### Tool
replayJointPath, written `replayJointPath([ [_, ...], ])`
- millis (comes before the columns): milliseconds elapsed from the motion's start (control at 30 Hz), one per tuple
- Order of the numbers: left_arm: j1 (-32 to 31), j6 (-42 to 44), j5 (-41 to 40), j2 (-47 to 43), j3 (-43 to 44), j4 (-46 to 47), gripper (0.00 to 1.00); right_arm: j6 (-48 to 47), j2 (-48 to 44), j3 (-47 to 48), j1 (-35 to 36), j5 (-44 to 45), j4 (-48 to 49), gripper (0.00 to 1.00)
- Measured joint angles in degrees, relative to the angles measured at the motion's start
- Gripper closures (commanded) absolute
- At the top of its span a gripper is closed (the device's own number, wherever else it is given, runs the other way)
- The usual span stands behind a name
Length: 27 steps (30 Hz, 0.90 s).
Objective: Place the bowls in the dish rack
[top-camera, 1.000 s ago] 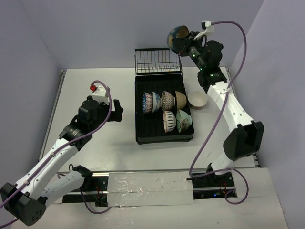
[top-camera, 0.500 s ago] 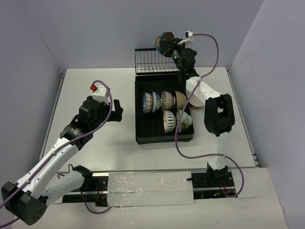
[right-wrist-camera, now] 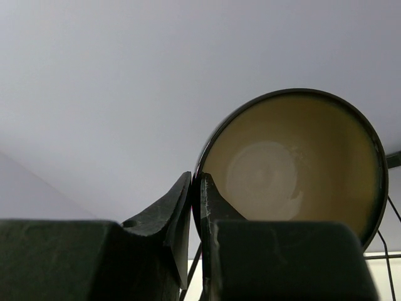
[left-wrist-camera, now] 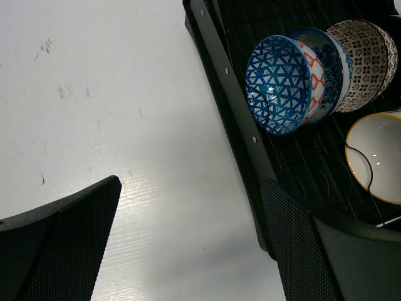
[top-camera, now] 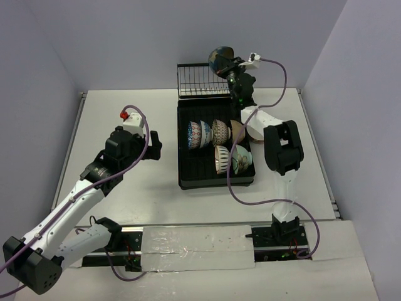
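My right gripper [top-camera: 229, 65] is shut on the rim of a dark bowl [top-camera: 220, 57] with a brown inside [right-wrist-camera: 294, 163], one finger inside the rim and one outside [right-wrist-camera: 195, 180]. It holds the bowl in the air over the upright wire section [top-camera: 207, 81] at the far end of the black dish rack [top-camera: 182, 157]. Several bowls stand on edge in the rack, among them a blue triangle-patterned one [left-wrist-camera: 279, 84], a red and blue one [left-wrist-camera: 321, 69] and a brown-speckled one [left-wrist-camera: 366, 63]. My left gripper [top-camera: 153, 145] hangs open over bare table [left-wrist-camera: 188, 241] just left of the rack's wall [left-wrist-camera: 232, 106].
Purple-grey walls close in the table at the back and both sides. The right arm's forearm [top-camera: 282, 147] stretches along the rack's right side. A white bowl with a tan rim [left-wrist-camera: 376, 157] lies in the rack's near row.
The right arm has folded in and carried the dark bowl left, from beyond the rack's far right corner to over the wire section. The left arm has stayed put.
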Motion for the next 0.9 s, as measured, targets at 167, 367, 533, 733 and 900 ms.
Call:
replayJointPath([
  [167,0.0,0.0,0.0,0.0,0.0,0.0,0.01,2.4,2.0,-0.2,0.0,0.7,1.1,1.0],
  [367,0.0,0.0,0.0,-0.1,0.0,0.0,0.01,5.9,2.7,-3.5,0.4,2.9,2.7,1.0],
  [533,0.1,0.0,0.0,-0.2,0.0,0.0,0.01,7.1,2.7,-7.0,0.7,5.9,5.3,1.0],
  [733,0.1,0.0,0.0,-0.6,0.0,0.0,0.01,9.7,2.2,-11.4,0.7,8.5,11.1,1.0],
  [900,0.1,0.0,0.1,-0.6,-0.1,0.0,0.01,12.2,0.9,-15.0,0.7,9.3,15.2,0.98],
])
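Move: Just above and off the right end of the upright wire rack at the back of the dish rack, the right hand already holds the brown bowl; the wire rack's middle lies about 13 cm left, 3 cm ahead and 12 cm below. The tan bowl in the tray is about 17 cm back with no sideways offset, the white bowl on the table some 14 cm back and 11 cm right, both about 28 cm lower. From the left hand, the wire rack is roughly 35 cm ahead and 34 cm right, about level in height. Sinking about 6 cm at first, the right hand lowers the pinched brown bowl beside the right end of the wire rack, then stops descending and eases back and to the right, some 2 cm each way. Its wrist rolls about 15 degrees, left side rising, and the fingers keep their grip on the bowl's rim; the bowl comes close against the wire frame. ##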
